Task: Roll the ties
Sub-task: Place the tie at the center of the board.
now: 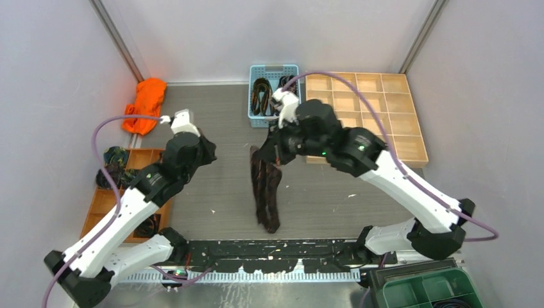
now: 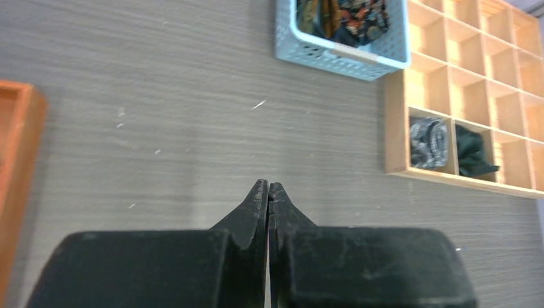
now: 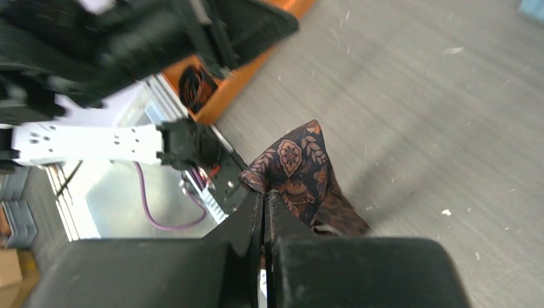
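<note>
A brown-maroon paisley tie [image 1: 266, 192] lies in a long folded strip down the middle of the table, its far end lifted. My right gripper [image 3: 264, 192] is shut on that lifted end of the paisley tie [image 3: 296, 160], and from above this gripper [image 1: 269, 151] sits at the strip's far end. My left gripper [image 2: 268, 186] is shut with nothing between its fingers, hovering over bare table; in the top view it [image 1: 208, 151] is left of the tie. More ties fill a blue basket [image 1: 251, 96]. A grey coil [image 2: 428, 142] and a dark green coil [image 2: 475, 154] sit in organizer compartments.
A wooden compartment organizer [image 1: 391, 122] stands at the back right beside the basket [image 2: 333, 58]. An orange-brown tray [image 1: 102, 199] with dark ties is at the left edge. A bright orange cloth [image 1: 146, 102] lies back left. A green bin [image 1: 430, 289] is near right.
</note>
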Motion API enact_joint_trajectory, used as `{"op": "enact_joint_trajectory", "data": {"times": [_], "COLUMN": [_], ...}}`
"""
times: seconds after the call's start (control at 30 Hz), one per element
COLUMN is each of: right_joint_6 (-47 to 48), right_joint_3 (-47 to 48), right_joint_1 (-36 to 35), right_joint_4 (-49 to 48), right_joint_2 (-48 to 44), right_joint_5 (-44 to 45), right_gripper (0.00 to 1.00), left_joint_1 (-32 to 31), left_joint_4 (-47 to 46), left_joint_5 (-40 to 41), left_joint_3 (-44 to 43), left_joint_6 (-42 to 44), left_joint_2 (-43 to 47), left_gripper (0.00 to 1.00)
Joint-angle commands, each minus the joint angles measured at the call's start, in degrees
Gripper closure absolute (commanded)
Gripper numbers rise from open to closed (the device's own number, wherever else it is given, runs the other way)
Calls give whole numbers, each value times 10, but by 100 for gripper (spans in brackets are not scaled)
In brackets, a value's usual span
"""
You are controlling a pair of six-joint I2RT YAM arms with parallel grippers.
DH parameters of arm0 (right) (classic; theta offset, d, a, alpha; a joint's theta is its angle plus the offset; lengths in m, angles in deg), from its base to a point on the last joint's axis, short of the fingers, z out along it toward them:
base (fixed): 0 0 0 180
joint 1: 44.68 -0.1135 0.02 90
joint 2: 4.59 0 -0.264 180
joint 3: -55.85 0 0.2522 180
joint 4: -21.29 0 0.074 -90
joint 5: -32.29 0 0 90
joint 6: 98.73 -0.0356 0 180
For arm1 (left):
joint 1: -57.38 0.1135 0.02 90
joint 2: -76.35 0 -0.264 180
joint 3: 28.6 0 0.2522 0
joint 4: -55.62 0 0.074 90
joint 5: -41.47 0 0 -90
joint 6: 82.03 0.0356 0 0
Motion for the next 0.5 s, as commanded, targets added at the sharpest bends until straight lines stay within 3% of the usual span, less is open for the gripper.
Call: {"op": "enact_joint_trajectory", "data": {"times": [0.0, 0.1, 0.23, 0.47], "right_joint_6": [-7, -4, 9, 16], "right_joint_3": [-16, -29, -28, -57], "right_joint_1": [-24, -25, -20, 59], "right_joint_4": [-8, -35, -37, -25], "right_joint_2": [53, 101, 146, 194], "right_joint_5": [3, 1, 86, 159], "right_gripper": [99, 99, 99, 99], "left_joint_1": [-3, -2, -3, -3], "left_joint_4": [100, 125, 139, 117], "left_joint_5": [66, 85, 88, 74], "left_joint_3": [13, 20, 27, 42], "left_joint_6": [-7, -11, -12, -5], "left_joint_2": [78, 112, 121, 96], "left_gripper": [100, 100, 100, 100]}}
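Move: The dark patterned tie hangs from the right hand; the board's centre, where it goes, lies about 12 cm ahead of that hand, straight in line sideways and roughly 36 cm below. The grey rolled tie in its compartment sits about 20 cm ahead and 16 cm to the right, the blue basket some 38 cm straight ahead, both about 34 cm down. From the left hand the board's centre is about 3 cm ahead, 17 cm to the right and 25 cm below. The tie, still pinched at its upper end, is lowered by the right hand about 16 cm towards the middle of the board; the hand first eases left, then swings forward some 7 cm and slightly back right as it sinks. Its fingers stay shut and tip some 25 degrees more steeply down. The empty left hand draws off left and back, roughly 7 cm in all, fingers closed. ##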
